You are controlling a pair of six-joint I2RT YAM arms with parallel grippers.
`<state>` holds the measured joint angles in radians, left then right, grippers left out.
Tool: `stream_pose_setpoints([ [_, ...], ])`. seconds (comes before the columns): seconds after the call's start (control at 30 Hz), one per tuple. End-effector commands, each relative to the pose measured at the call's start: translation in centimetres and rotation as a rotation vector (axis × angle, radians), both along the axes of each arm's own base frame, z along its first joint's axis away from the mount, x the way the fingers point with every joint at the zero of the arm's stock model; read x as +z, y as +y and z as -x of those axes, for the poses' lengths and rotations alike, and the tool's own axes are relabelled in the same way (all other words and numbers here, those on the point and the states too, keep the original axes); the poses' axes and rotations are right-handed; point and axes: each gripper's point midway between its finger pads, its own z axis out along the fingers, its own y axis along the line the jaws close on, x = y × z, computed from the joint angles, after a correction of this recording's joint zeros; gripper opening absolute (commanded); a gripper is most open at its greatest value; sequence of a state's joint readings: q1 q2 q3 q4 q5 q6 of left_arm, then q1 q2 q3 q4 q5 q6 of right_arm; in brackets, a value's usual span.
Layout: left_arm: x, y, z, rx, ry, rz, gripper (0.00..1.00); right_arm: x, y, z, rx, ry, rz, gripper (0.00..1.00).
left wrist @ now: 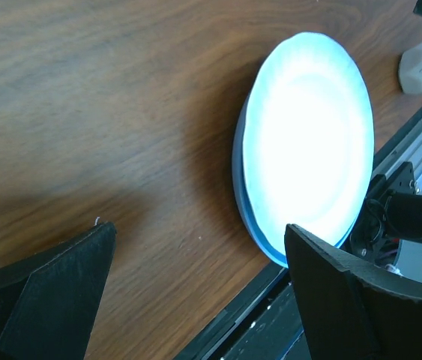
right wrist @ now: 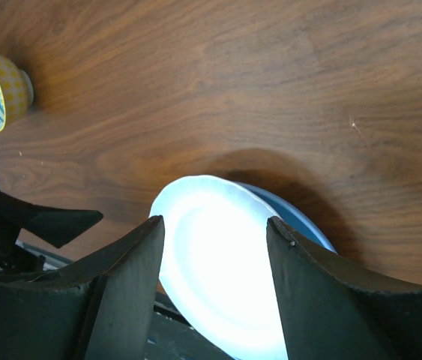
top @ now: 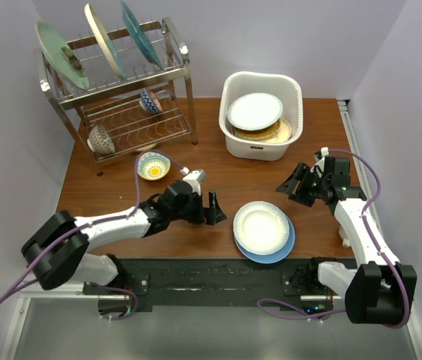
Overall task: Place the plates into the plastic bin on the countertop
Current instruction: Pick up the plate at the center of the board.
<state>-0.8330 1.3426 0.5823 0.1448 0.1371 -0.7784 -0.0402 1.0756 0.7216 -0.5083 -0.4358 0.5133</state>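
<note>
A white plate (top: 261, 226) lies on a blue plate (top: 284, 250) near the table's front edge. The white plastic bin (top: 263, 151) at the back holds a white plate (top: 255, 110) on top of yellowish plates (top: 269, 134). My left gripper (top: 214, 209) is open just left of the stacked pair, with nothing between its fingers. In the left wrist view the white plate (left wrist: 308, 142) and the blue rim (left wrist: 242, 202) lie ahead of the left gripper (left wrist: 199, 234). My right gripper (top: 293, 185) hovers open to the stack's upper right. In the right wrist view the right gripper (right wrist: 214, 223) frames the white plate (right wrist: 218, 277).
A steel wire rack (top: 184, 64) at the back left carries three upright plates (top: 61, 56) on its top tier and bowls (top: 100, 139) below. A small yellow-and-blue bowl (top: 153, 166) sits on the table in front of the rack. The black mounting rail (top: 211, 277) runs along the near edge.
</note>
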Motion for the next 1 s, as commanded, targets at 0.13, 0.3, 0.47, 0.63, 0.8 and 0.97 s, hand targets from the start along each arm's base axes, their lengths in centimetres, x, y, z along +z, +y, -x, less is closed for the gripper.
stream_pose_setpoints([
  [0.13,0.9,-6.3,0.5,-0.111,-0.001,0.097,0.99,-0.3,-0.1,0.6,0.028,-0.005,0.021,0.6],
  [0.3,0.5,-9.3,1.3,-0.182,0.041,0.143,0.96,-0.9,0.0,0.8,0.045,0.008,0.026,0.6],
  [0.47,-1.9,-10.7,1.3,-0.201,0.082,0.057,0.9,-1.5,0.0,1.4,0.059,0.029,0.028,0.6],
  [0.63,-3.1,-10.3,1.2,-0.176,0.1,0.024,0.69,-2.1,0.6,2.2,0.097,0.048,0.002,0.61],
  [0.8,-3.9,-9.0,0.6,-0.126,0.086,-0.049,0.29,-3.5,0.8,3.2,0.112,0.081,-0.004,0.61],
  [0.97,-4.7,-7.5,0.1,-0.071,0.091,-0.102,0.0,-3.4,1.0,3.3,0.114,0.075,-0.017,0.61],
])
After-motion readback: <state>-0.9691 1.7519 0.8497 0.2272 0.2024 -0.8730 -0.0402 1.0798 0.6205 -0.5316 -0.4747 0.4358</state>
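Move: The white plate's middle is about 18 cm to the right of the open left hand, 6 cm back and 6 cm below; the blue plate under it is centred some 20 cm to the right and 8 cm back. The bin is roughly 38 cm farther out and 17 cm to the right of the left hand. From the right hand the white plate lies about 13 cm back, 8 cm to the left and 10 cm down. The left hand travels about 10 cm to the right to the white plate's left rim, sinking some 5 cm and tipping its fingers a little further down, then shuts its wide-open fingers to pinch that rim and rises about 1.5 cm at the end. The right hand, half open and touching nothing, eases down about 4 cm and back about 3 cm towards the far right side of the same plate. ##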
